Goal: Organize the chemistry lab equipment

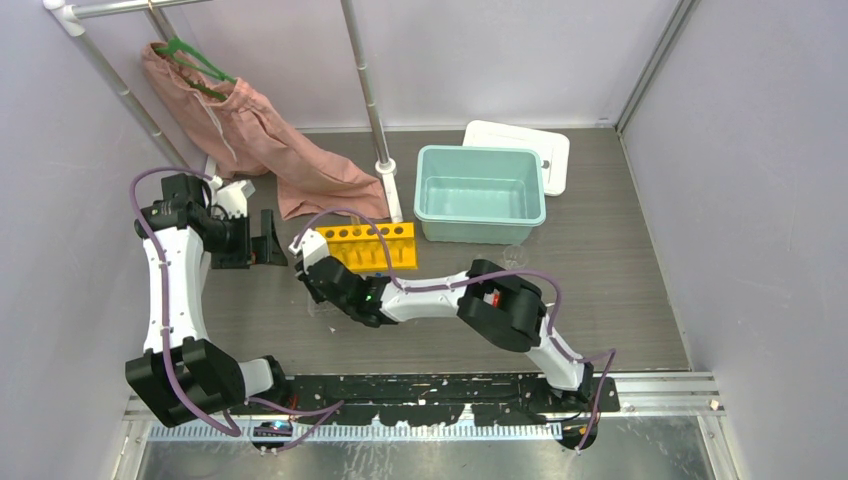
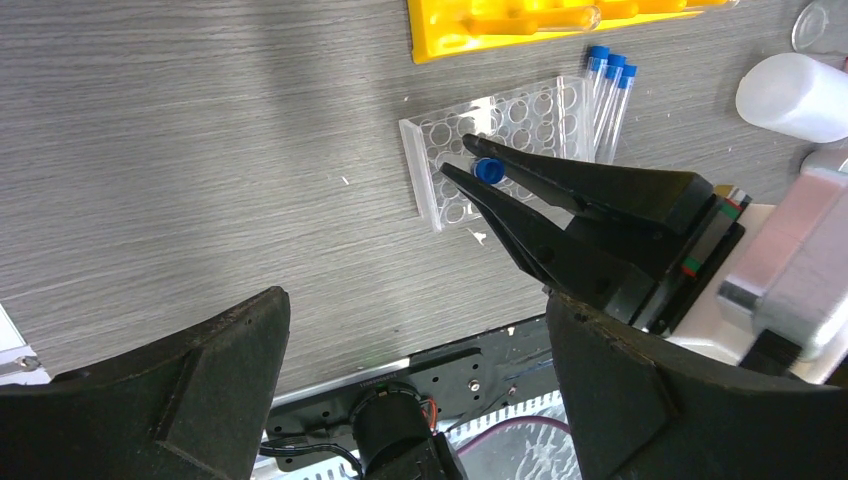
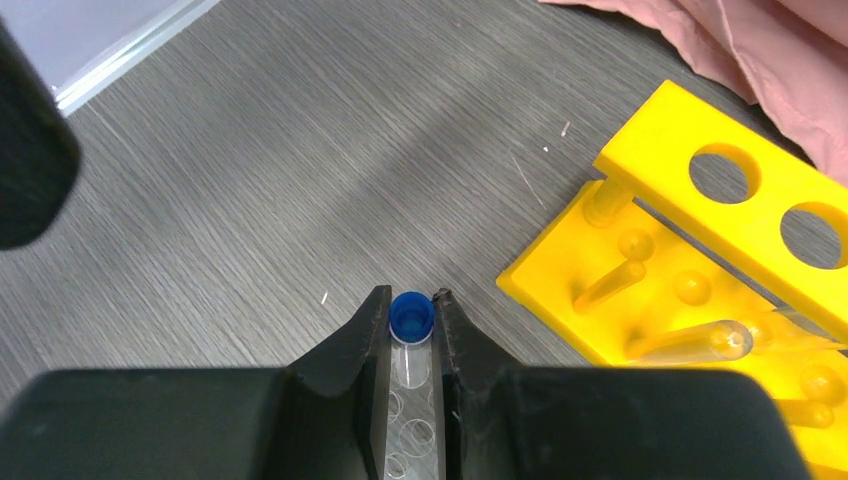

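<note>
My right gripper (image 3: 411, 300) is shut on a small clear blue-capped tube (image 3: 411, 315), pinching it just below the cap. It holds the tube above the clear well tray (image 2: 500, 135), close to the left end of the yellow tube rack (image 3: 720, 270). One clear tube (image 3: 700, 342) lies in that rack. Three more blue-capped tubes (image 2: 610, 90) lie side by side against the tray's far side. Beside them is the white squeeze bottle (image 2: 795, 95). My left gripper (image 1: 270, 245) hangs wide open and holds nothing, to the left of the rack, its camera facing the right gripper.
A teal bin (image 1: 480, 195) stands behind the rack, with a white lid (image 1: 520, 150) behind it. A pink cloth (image 1: 250, 140) on a green hanger drapes from the back-left rail down to the table. A metal post (image 1: 372, 110) rises beside the bin. A clear beaker (image 2: 820, 25) sits near the bottle.
</note>
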Controlling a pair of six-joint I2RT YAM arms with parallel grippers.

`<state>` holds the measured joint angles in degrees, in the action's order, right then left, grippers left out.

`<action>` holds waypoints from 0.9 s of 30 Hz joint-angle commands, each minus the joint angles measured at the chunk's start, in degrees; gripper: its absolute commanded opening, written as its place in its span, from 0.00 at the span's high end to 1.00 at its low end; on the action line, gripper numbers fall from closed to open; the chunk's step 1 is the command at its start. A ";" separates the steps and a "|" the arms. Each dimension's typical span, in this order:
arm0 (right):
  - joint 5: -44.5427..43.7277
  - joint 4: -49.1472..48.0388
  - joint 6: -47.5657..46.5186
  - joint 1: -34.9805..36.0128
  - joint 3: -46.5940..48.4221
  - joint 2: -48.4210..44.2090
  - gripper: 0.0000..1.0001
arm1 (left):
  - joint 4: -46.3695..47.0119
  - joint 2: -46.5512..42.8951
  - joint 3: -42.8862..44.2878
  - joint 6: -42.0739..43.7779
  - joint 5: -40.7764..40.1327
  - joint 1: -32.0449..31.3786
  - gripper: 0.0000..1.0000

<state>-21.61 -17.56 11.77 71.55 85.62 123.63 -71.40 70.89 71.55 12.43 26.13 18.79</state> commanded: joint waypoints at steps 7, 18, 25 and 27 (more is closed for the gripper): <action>-2.06 -4.24 -1.85 0.82 -0.39 1.23 0.99 | 0.82 0.03 0.96 0.24 0.11 0.44 0.00; -4.49 -4.46 -0.07 1.42 -1.05 1.02 0.62 | 1.02 0.88 0.92 0.55 -0.99 0.45 0.00; -8.64 2.93 4.86 1.48 -1.71 -7.71 0.33 | -0.12 1.99 2.40 0.52 -1.03 0.40 0.00; -10.07 7.90 7.23 1.46 -1.16 -11.20 0.31 | -0.97 2.30 3.65 0.46 -1.06 0.44 0.00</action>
<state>-26.96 -14.48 14.06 72.66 83.31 123.35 -71.53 72.99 71.68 12.45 25.02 18.83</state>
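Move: The right hand holds a blue-capped tube over the left end of the well plate, whose middle lies about 4 cm to the right, 1 cm back and 6 cm below. The yellow rack is some 9 cm ahead and 10 cm right; the loose blue-capped tubes are about 14 cm right and 2 cm ahead. From the left hand the well plate lies roughly 14 cm right, 3 cm back and 16 cm down. The right hand lowers the tube about 2.5 cm at the well plate, opens, and draws 2 cm right. ##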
